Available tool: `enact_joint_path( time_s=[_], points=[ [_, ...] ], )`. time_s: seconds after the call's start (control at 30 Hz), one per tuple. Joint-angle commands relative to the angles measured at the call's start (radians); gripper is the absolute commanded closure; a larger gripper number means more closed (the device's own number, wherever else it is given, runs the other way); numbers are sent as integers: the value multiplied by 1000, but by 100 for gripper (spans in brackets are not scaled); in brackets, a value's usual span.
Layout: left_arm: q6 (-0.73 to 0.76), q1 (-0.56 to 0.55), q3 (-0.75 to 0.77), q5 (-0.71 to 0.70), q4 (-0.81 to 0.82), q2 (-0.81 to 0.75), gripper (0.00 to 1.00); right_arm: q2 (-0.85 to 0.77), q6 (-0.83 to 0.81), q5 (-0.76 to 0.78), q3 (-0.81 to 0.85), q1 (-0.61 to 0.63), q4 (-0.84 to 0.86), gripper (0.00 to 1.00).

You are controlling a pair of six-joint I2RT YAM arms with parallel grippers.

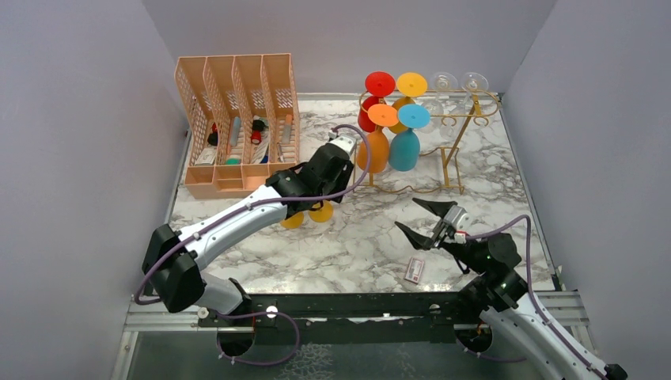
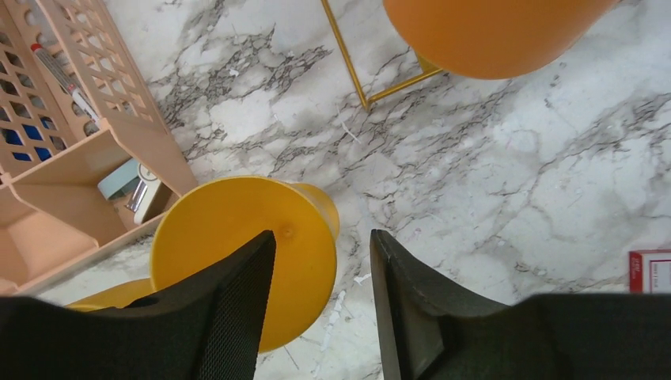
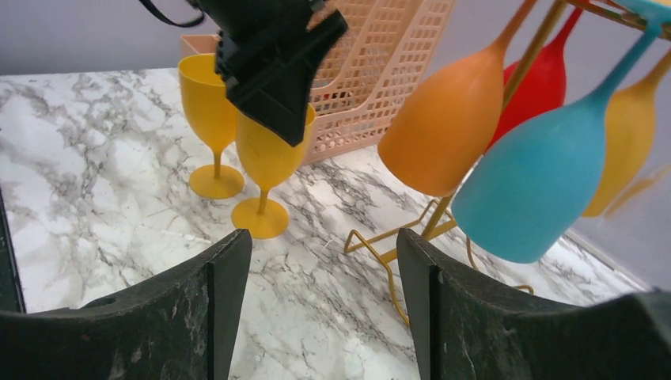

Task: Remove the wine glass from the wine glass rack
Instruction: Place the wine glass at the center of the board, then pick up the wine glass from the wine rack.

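Note:
The gold wine glass rack point(image 1: 453, 158) stands at the back right. Orange point(image 1: 373, 150), blue point(image 1: 404, 149), red point(image 1: 369, 115) and yellow point(image 1: 399, 111) wine glasses hang from it upside down, with two clear ones point(image 1: 443, 83) behind. Two more yellow glasses point(image 3: 267, 158) point(image 3: 207, 103) stand upright on the marble beside the organiser. My left gripper point(image 2: 323, 237) hovers open just over the nearer one point(image 2: 237, 253), whose rim is between the fingers. My right gripper point(image 3: 323, 237) is open and empty, well above the table, facing the orange point(image 3: 443, 134) and blue point(image 3: 538, 182) glasses.
A peach lattice file organiser point(image 1: 237, 119) with pens and small items stands at the back left, close behind the yellow glasses. A small red-and-white card point(image 1: 415, 270) lies near the front edge by the right arm. Grey walls enclose the table on three sides.

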Motion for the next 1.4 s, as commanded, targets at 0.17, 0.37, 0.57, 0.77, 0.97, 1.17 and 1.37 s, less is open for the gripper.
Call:
enact_joint_path(
  time_s=[0.17, 0.37, 0.57, 0.77, 0.97, 1.17, 1.37],
  points=[
    [11, -3, 4, -12, -26, -204, 38, 28, 446, 448, 167, 3, -103, 18],
    [16, -2, -36, -11, -23, -338, 14, 165, 485, 306, 423, 3, -349, 6],
    [18, -2, -11, -42, -19, -398, 1, 245, 661, 216, 535, 3, -354, 0],
    [31, 42, 3, 72, 3, -434, 1, 199, 595, 208, 514, 3, -130, 1],
    [10, 267, 30, 227, -20, -413, 1, 356, 491, 458, 768, 3, -281, 1],
    [-47, 354, 46, 159, -48, -401, 1, 702, 497, 661, 1267, 3, -754, 0],
    [-65, 354, 40, 162, -64, -411, 1, 750, 546, 693, 1306, 3, -791, 0]
  ],
)
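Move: The blue glass on the rack hangs about 21 cm ahead of the right gripper, 1 cm to its right and some 3 cm lower; the orange glass is 8 cm to the left of the blue one, level with it, and a yellow glass hangs about 9 cm behind it. From the left gripper the blue glass is roughly 10 cm ahead, 19 cm right. The just-placed yellow glass stands 3 cm left, 1 cm back, 8 cm below; the first one is 8 cm farther left. Open the left gripper fully and lift it about 13 cm clear of the standing yellow glass's rim, easing back and left, then swing it left and a little forward, some 11 cm left in all. Meanwhile raise the right gripper about 26 cm, with 8 cm forward and a little right, opening it wide and turning it clockwise and nose-down, to end high and short of the rack's front row. ##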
